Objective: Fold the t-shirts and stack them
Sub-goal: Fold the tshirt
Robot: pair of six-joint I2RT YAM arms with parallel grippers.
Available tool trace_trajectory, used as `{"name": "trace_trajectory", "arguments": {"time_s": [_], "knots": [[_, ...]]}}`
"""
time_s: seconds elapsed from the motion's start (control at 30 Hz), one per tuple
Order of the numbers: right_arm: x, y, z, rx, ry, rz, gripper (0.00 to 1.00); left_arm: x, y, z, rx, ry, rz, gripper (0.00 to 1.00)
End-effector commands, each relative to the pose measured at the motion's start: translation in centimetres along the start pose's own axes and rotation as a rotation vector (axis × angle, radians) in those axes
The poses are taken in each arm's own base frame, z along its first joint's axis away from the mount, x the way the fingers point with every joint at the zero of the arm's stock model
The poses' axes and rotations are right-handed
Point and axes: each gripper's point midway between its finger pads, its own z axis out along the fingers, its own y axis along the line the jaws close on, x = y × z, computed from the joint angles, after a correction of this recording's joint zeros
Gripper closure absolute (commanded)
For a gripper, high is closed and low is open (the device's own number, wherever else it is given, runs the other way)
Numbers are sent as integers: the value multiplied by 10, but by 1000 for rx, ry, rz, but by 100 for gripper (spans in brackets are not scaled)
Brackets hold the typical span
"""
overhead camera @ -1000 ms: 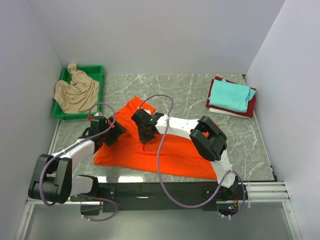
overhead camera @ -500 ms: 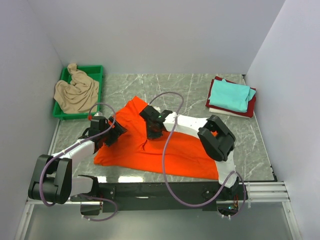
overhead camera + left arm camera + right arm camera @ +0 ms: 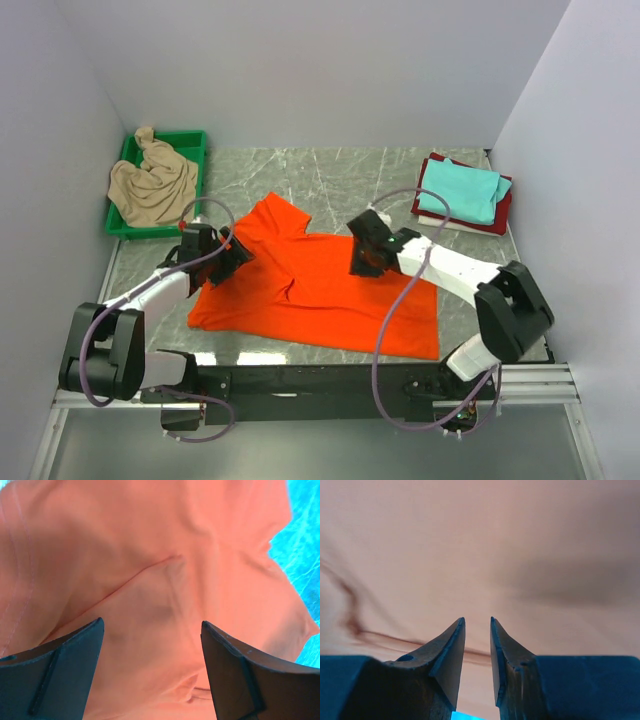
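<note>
The bright orange t-shirt [image 3: 320,295] lies spread on the marble table, one sleeve pointing toward the back. My left gripper [image 3: 228,262] hovers over its left edge, open wide with only orange cloth [image 3: 165,580] below the jaws [image 3: 151,621]. My right gripper [image 3: 361,260] sits low over the shirt's upper right part. Its jaws [image 3: 477,618] stand a narrow gap apart, open, with nothing pinched between them and orange cloth [image 3: 480,540] behind. A beige t-shirt [image 3: 152,185] is crumpled in the tray. A folded teal t-shirt [image 3: 458,190] tops a dark red one [image 3: 500,215] and a white one [image 3: 450,224].
The green plastic tray [image 3: 195,140] stands at the back left corner. The folded pile sits at the back right against the wall. Bare marble [image 3: 340,180] shows behind the orange shirt. White walls close in three sides.
My right arm has swung from the shirt's middle to its upper right, and its jaws have parted from nearly shut. The left gripper has barely moved and stays open.
</note>
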Motion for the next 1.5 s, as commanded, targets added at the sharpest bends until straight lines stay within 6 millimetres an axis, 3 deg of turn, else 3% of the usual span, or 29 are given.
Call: {"name": "trace_trajectory", "arguments": {"time_s": [0.0,0.07,0.17,0.4,0.6,0.73,0.97,1.27,1.37,1.47], "knots": [[9,-30,-3,31,-13,49,66,-23,-27,-8,29,-59,84,16],[21,-51,1,64,9,69,66,-29,-39,-9,54,-82,103,16],[32,-69,2,90,27,90,66,-22,-49,-1,100,-51,107,16],[56,-95,10,127,79,126,66,3,-50,19,151,27,92,16],[74,-110,15,172,141,124,66,20,-21,26,44,78,88,17],[85,-124,15,227,172,122,66,31,3,15,-42,101,93,17],[92,-126,12,223,208,144,66,55,31,-4,-115,137,21,17],[93,-123,4,222,243,146,66,70,36,-24,-99,150,-16,17],[88,-120,-1,216,229,153,66,70,34,-27,-84,148,-10,17],[63,-110,-17,206,176,145,66,59,26,-30,-78,113,18,16]]}}
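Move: The orange t-shirt lies beneath both hands; its left part, where the left hand will press, is about 2 cm ahead and 4 cm to the right, only 1 cm below. The puckered fold stands roughly 11 cm to the left hand's right and 6 cm back, the far sleeve some 10 cm right and 12 cm ahead. For the right hand, the shirt's right part lies about 5 cm back, 8 cm right and 6 cm below. The right hand swings right, back and down about 11 cm onto the shirt's right part and holds there with its fingers part open, easing slightly back only at the very end. Meanwhile the left hand, wide open, hops forward and up a few centimetres, comes down slightly farther right on the cloth, then drags the shirt's left part some 7 cm straight back towards the robot, staying low and pressed on it. ##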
